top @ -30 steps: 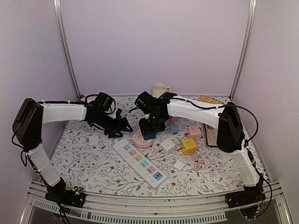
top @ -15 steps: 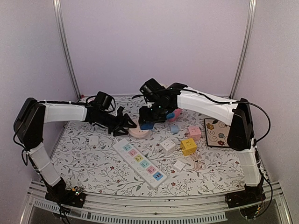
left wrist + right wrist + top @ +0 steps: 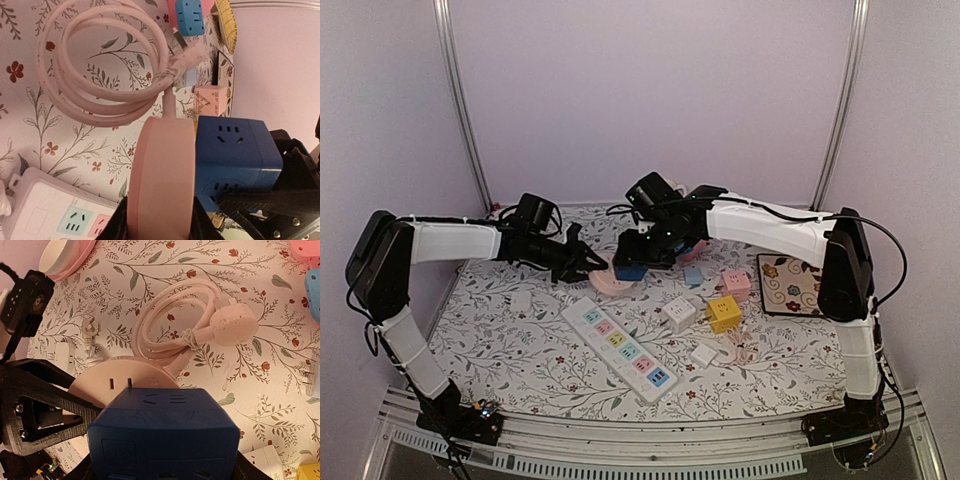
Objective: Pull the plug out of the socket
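Note:
The blue cube plug (image 3: pixel 162 435) sits against the face of the round pink socket (image 3: pixel 125 382), just below its two slots. My right gripper (image 3: pixel 162 462) is shut on the cube's sides. In the left wrist view the pink socket (image 3: pixel 160 175) is edge-on, with the blue plug (image 3: pixel 232 150) on its right face. My left gripper (image 3: pixel 159 220) is shut on the socket's rim, one finger pressed on each side. From above, the two grippers meet at the back middle of the table, left gripper (image 3: pixel 588 263) beside right gripper (image 3: pixel 638 262). The socket's pink cord (image 3: pixel 175 335) lies coiled behind it.
A white power strip (image 3: pixel 620 348) lies diagonally in front. White (image 3: pixel 680 313), yellow (image 3: pixel 724 313) and pink (image 3: pixel 735 283) cube adapters and a light blue one (image 3: pixel 693 274) sit to the right. A mug (image 3: pixel 662 192) stands at the back wall, a flowered mat (image 3: pixel 788 285) at far right.
My left gripper has stayed almost in place by the pink socket and closed on its rim. The right arm has shifted the blue plug slightly back and left, still gripping it.

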Controlling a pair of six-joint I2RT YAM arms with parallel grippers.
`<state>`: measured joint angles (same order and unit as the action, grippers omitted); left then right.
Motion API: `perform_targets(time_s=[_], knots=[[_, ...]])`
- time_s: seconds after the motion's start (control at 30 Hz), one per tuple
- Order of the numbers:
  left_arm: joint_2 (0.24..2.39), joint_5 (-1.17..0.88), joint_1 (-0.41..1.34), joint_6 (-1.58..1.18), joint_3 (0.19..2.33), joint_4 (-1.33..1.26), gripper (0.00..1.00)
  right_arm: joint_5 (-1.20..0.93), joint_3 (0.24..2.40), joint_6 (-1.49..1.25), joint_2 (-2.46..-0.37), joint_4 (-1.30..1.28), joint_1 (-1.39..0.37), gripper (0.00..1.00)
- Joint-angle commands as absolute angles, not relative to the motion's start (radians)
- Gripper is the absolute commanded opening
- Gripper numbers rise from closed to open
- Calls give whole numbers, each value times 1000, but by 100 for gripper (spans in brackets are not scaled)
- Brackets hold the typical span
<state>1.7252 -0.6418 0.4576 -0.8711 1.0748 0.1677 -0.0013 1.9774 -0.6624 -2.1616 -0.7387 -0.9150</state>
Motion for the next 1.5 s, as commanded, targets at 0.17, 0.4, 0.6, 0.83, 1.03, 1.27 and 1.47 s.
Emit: perform_targets(time_s=[0.17, 0.4, 0.6, 0.83, 1.03, 1.27, 1.47], knots=[[1727, -467, 453, -770, 1091, 313, 0, -64, 1885, -698, -1972, -499, -883, 16], [1740, -421, 443, -745, 1098, 349, 0, -82, 1790, -718, -1896, -411, -854, 15], [1736, -416, 442, -724, 1132, 341, 0, -55, 1816, -674, -1908, -448, -870, 15], [1808, -436, 369, -697, 1218, 340, 0, -87, 1787, -668, -1939, -472, -850, 17], [1908, -462, 271, -664, 1308, 345, 0, -114, 1743, -658, -1991, -507, -852, 18], [2020, -491, 193, -635, 1384, 341, 0, -128, 1718, -639, -2070, -517, -853, 18], [2072, -477, 171, -606, 1410, 378, 20, -124, 1746, -631, -2149, -528, -861, 18]])
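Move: The left gripper already pinches the rim of the pink round socket; the blue plug cube, still on its face, is about 8 cm to that hand's right, 1 cm ahead and 2 cm higher. The pink plate lies some 22 cm ahead and 27 cm left. From the right gripper, closed on the cube, the socket's middle is roughly 5 cm left, 1 cm back and 4 cm down; the white plug cube is 11 cm right, 5 cm back, and the power strip 3 cm left, 15 cm back, both well below. Keep both grips and prise the two apart: lift the right gripper with the blue plug cube some 10 cm, tipping it about 15 degrees, while the left draws the socket left and down 4 cm, tilting likewise. Then carry the socket off, another 12 cm forward and 8 cm left towards the pink plate, and lower the cube about 15 cm towards the table. ##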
